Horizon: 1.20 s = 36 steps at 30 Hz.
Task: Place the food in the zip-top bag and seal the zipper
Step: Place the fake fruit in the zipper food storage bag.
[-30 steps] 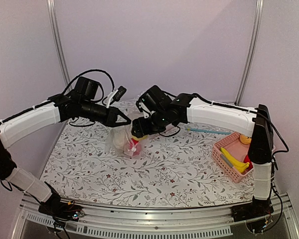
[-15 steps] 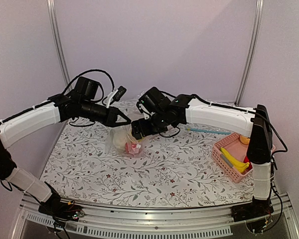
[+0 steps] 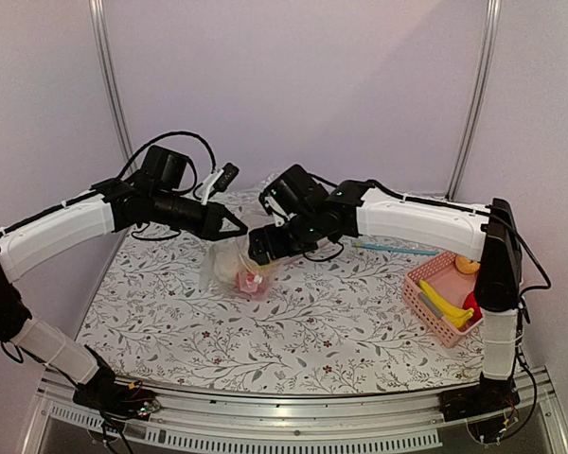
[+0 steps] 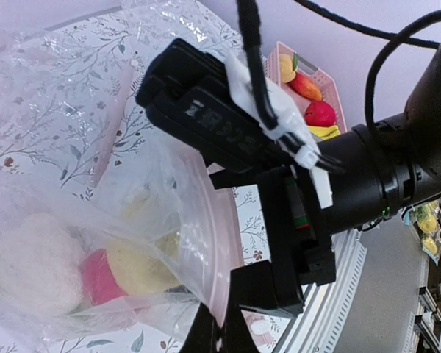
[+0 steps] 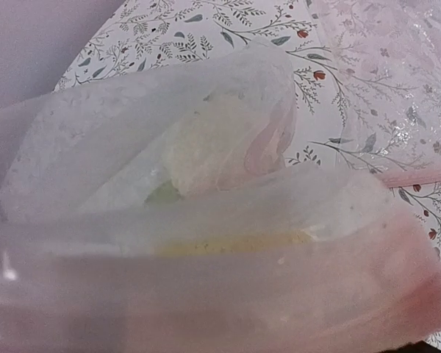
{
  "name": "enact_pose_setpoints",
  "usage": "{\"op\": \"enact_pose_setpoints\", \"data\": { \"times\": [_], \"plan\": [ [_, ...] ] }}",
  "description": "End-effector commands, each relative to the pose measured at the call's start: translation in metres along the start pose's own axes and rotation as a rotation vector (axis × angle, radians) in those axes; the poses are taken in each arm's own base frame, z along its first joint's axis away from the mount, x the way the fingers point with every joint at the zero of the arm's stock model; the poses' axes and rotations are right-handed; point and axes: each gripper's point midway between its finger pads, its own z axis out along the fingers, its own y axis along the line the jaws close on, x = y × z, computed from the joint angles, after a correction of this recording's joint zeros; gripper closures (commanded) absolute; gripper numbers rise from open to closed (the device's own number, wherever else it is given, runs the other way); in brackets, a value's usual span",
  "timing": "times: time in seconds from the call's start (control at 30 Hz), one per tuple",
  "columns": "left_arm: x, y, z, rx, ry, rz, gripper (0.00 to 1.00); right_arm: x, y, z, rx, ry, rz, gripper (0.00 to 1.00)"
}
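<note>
The zip-top bag (image 3: 235, 268) hangs open over the table's middle, its top edge pinched in my shut left gripper (image 3: 235, 227). In the left wrist view the black fingers (image 4: 222, 327) clamp the bag's rim (image 4: 217, 250). Inside lie a white cauliflower (image 4: 29, 257), a pink piece (image 4: 97, 276) and a yellow piece (image 4: 136, 266). My right gripper (image 3: 262, 248) is at the bag's mouth, close to the left one, and shows as a black body (image 4: 279, 243). In the right wrist view plastic (image 5: 206, 184) covers the fingers; a yellow streak (image 5: 228, 244) shows through.
A pink basket (image 3: 418, 298) at the right edge holds a banana (image 3: 445, 307), a red fruit (image 3: 470, 305) and an orange one (image 3: 467, 265). Another clear bag with a teal strip (image 3: 393, 249) lies behind the right arm.
My right gripper has opened wider. The yellow piece seen under it a second ago still shows a little in the top view. The left arm has held still.
</note>
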Motion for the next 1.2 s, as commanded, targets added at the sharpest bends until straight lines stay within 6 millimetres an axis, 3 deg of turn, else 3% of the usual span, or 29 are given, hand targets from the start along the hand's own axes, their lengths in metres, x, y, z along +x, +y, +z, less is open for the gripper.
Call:
{"op": "enact_pose_setpoints", "data": {
  "times": [0.0,0.27,0.4,0.5,0.7,0.9,1.17],
  "plan": [
    [-0.008,0.013,-0.012,-0.064,-0.044,-0.01,1.0,-0.018,0.019,-0.04,-0.111,-0.085,-0.011,0.07],
    [-0.012,0.029,-0.019,-0.122,-0.065,-0.035,1.0,-0.017,0.042,-0.098,-0.303,-0.155,-0.057,0.08],
    [-0.011,0.028,-0.018,-0.116,-0.06,-0.039,1.0,-0.016,0.03,-0.129,-0.276,-0.213,-0.079,0.07],
    [-0.011,0.028,-0.018,-0.116,-0.06,-0.04,1.0,-0.011,0.009,-0.149,-0.196,-0.243,-0.087,0.07],
    [-0.011,0.028,-0.018,-0.113,-0.058,-0.043,1.0,0.001,-0.068,-0.168,0.078,-0.244,-0.022,0.07],
    [-0.01,0.029,-0.017,-0.116,-0.056,-0.042,1.0,0.021,-0.133,-0.189,0.286,-0.228,0.065,0.05],
    [-0.01,0.029,-0.017,-0.117,-0.057,-0.042,1.0,0.068,-0.232,-0.2,0.536,-0.152,0.274,0.01]
  ]
}}
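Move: The pink basket is about 43 cm to the right of the open right hand, 3 cm nearer the base and 11 cm lower. In it, the bananas lie some 39 cm right and 4 cm back of this hand, the peach 47 cm right and 6 cm ahead. The released pear is just under its fingers, 2 cm ahead and 3 cm left. From the rim-holding left hand, the basket is roughly 46 cm right, level ahead and 18 cm below. Right hand, open, rises from the bag, then sweeps some 25 cm right towards the basket; left holds rim. ##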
